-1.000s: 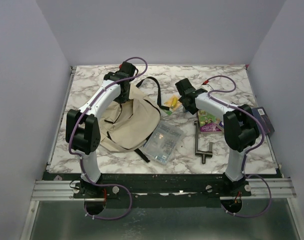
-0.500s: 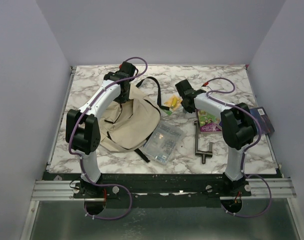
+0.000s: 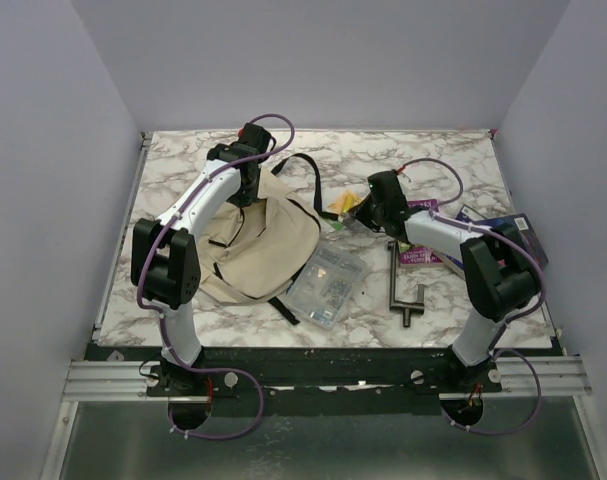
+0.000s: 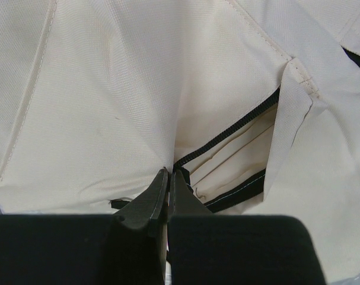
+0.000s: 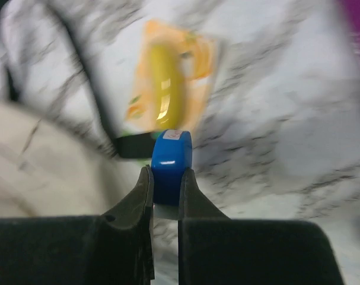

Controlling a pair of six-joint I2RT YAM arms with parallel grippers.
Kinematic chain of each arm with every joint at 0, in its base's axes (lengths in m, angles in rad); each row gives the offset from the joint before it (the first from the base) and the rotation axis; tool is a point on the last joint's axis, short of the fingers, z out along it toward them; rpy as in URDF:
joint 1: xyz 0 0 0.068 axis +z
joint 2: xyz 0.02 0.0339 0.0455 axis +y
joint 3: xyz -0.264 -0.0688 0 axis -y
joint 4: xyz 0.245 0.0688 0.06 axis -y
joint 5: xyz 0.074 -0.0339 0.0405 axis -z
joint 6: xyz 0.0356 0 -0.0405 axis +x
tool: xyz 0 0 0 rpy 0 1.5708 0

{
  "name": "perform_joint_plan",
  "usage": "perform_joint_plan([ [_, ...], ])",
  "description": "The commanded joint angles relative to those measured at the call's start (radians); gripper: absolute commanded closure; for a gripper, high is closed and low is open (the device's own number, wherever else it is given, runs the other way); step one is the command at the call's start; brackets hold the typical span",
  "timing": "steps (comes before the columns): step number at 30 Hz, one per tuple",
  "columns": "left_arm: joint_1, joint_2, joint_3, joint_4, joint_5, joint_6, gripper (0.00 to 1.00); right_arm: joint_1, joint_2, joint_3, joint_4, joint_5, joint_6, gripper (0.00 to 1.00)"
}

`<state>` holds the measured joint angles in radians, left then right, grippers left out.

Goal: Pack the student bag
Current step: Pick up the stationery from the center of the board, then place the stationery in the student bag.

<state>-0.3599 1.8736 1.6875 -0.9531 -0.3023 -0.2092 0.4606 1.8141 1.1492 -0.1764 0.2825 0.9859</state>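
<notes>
The student bag [image 3: 263,245], cream fabric with black straps, lies on the left half of the marble table. My left gripper [image 3: 252,194] is at its far top edge. In the left wrist view, that left gripper [image 4: 169,173] is shut on a fold of the bag [image 4: 108,107] beside the black zip [image 4: 227,133], which gapes open. My right gripper [image 3: 364,213] is low over the table, right of the bag. It is shut on a small blue object [image 5: 171,159] that has a pale label on its tip.
A yellow snack packet [image 3: 344,206] [image 5: 169,89] lies just beyond the right gripper. A clear plastic pouch [image 3: 326,283] rests against the bag's right edge. A purple book [image 3: 421,250], a black metal tool [image 3: 401,283] and a dark blue item [image 3: 526,236] lie to the right.
The right arm has reached slightly left, toward the bag. Its jaws have closed on the blue object. The left arm has not moved.
</notes>
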Motion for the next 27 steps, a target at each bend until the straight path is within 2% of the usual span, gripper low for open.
perform_joint_plan([
  [1, -0.002, -0.052, 0.027, -0.016, 0.035, -0.009, 1.0, 0.003, -0.101, -0.208, 0.74, -0.532, -0.147, 1.0],
  [5, -0.002, -0.054, 0.027, -0.016, 0.036, -0.01, 1.0, 0.03, -0.024, -0.21, 0.931, -0.679, -0.062, 1.0],
  [8, -0.002, -0.059, 0.025, -0.016, 0.034, -0.011, 1.0, 0.059, 0.082, -0.209, 1.15, -0.777, 0.09, 1.0],
  [11, -0.002, -0.061, 0.025, -0.016, 0.036, -0.012, 1.0, 0.1, 0.17, -0.186, 1.306, -0.792, 0.209, 1.0],
  [17, -0.002, -0.069, 0.025, -0.016, 0.041, -0.016, 1.0, 0.186, 0.255, -0.073, 1.21, -0.702, 0.219, 1.0],
  [27, -0.002, -0.084, 0.024, -0.016, 0.058, -0.012, 1.0, 0.273, 0.344, 0.059, 1.027, -0.565, 0.119, 1.0],
])
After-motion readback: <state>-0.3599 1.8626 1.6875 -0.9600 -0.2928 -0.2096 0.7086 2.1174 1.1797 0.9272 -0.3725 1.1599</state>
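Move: Ahead of the right hand by next to nothing (about 1 cm nearer the base), but some 28 cm to its left and 5 cm higher, is the bag opening; the blue stationery is already in its fingers. The banana card lies 4 cm ahead, 3 cm left, the black strap end 2 cm ahead, 6 cm left, the clear case 17 cm back, 8 cm left, all about 3 cm lower. From the left hand, the opening is 3 cm right, 2 cm ahead and 2 cm below. Carrying the blue stationery quickly leftward about 26 cm towards the bag opening, the right hand also climbs nearly 10 cm, with a slight dip midway, and draws back some 5 cm. The wrist turns about 70 degrees, swinging the fingers from forward-and-down to nearly level, pointing left at the bag, slowing towards the end; they keep their grip. The left hand stays put, still pinching the edge of the opening. ##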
